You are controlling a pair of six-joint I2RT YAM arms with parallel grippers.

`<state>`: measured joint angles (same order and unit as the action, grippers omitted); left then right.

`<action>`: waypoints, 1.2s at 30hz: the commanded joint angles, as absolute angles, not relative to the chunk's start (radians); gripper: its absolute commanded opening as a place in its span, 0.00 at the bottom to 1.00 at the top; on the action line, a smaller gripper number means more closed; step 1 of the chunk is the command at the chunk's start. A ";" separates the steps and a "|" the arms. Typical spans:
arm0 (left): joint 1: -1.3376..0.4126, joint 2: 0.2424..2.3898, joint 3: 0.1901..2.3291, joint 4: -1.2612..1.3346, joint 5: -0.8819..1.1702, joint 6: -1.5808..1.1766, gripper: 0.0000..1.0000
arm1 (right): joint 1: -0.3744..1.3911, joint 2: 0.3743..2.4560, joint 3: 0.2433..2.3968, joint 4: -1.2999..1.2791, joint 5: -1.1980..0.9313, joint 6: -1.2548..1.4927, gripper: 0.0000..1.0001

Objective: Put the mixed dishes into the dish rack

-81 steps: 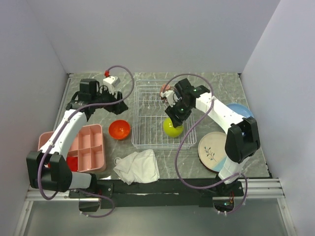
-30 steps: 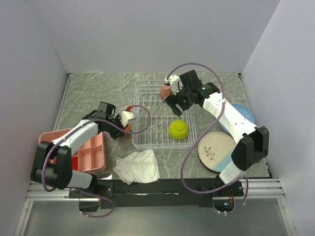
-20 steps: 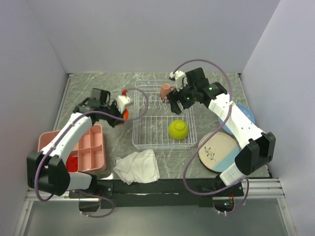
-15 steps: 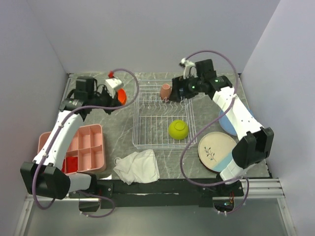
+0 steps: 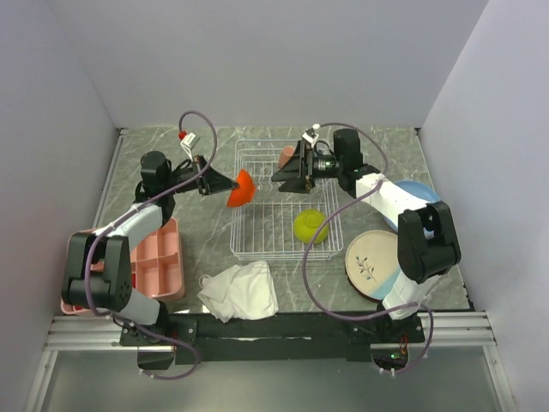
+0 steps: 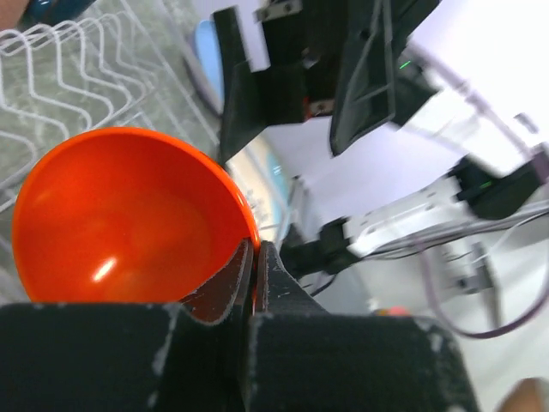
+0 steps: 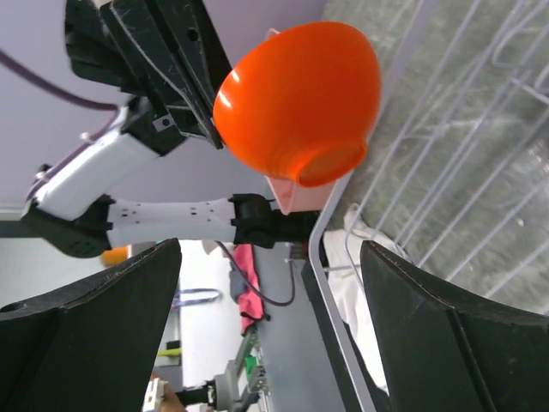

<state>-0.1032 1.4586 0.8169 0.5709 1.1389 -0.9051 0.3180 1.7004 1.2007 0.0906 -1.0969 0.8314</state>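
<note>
My left gripper [image 5: 230,183] is shut on the rim of the orange bowl [image 5: 242,188], which hangs tilted over the left edge of the white wire dish rack [image 5: 266,242]. The left wrist view shows the fingers pinching the orange bowl [image 6: 129,215] at its rim. My right gripper [image 5: 286,169] is open and empty over the back of the rack, facing the orange bowl [image 7: 300,103]. A lime-green bowl [image 5: 310,225] sits in the rack. A pink mug [image 5: 286,155] stands at the rack's back, partly hidden by my right gripper.
A cream-and-blue plate [image 5: 375,264] and a light-blue plate [image 5: 422,190] lie right of the rack. A pink divided tray [image 5: 156,257] sits at the left, beside my left arm. A white cloth [image 5: 240,290] lies in front of the rack.
My left arm lifted the orange bowl off the table and carried it right to the rack's left edge. My right gripper drew away from the lime-green bowl and turned toward the left.
</note>
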 commanded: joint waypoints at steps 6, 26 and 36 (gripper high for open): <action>-0.091 1.540 0.882 0.974 1.146 -1.293 0.01 | 0.353 1.818 1.209 0.467 -1.187 1.097 0.93; -0.094 1.585 0.877 0.999 1.131 -1.371 0.01 | 0.440 1.960 1.351 0.482 -1.203 1.121 0.91; -0.094 1.609 0.871 1.023 1.121 -1.396 0.01 | 0.448 1.965 1.348 0.491 -1.206 1.112 0.88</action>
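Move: The left hand holds the orange bowl by its rim; the bowl's middle is about 3 cm to that hand's right, 1 cm back and 2 cm lower. The open right gripper faces it, 11 cm to the left hand's right, level fore and aft, 1 cm lower. From the right hand the orange bowl is about 9 cm left, 1 cm back, 1 cm lower. The green bowl is 8 cm right of that hand, 4 cm back, 20 cm below; the mug is 14 cm ahead, 2 cm right, 17 cm below. Still pinching the orange bowl's rim, the left hand lifts and carries it forward some 2.5 cm each way, tipping its fingertips up about 10 degrees, then nearly stops and holds the bowl out. The right hand closes in leftward about 6.5 cm over the rack, dipping slightly and turning about 10 degrees counter-clockwise; its fingers stay wide open and come up around the bowl's base side, with no touch visible. ##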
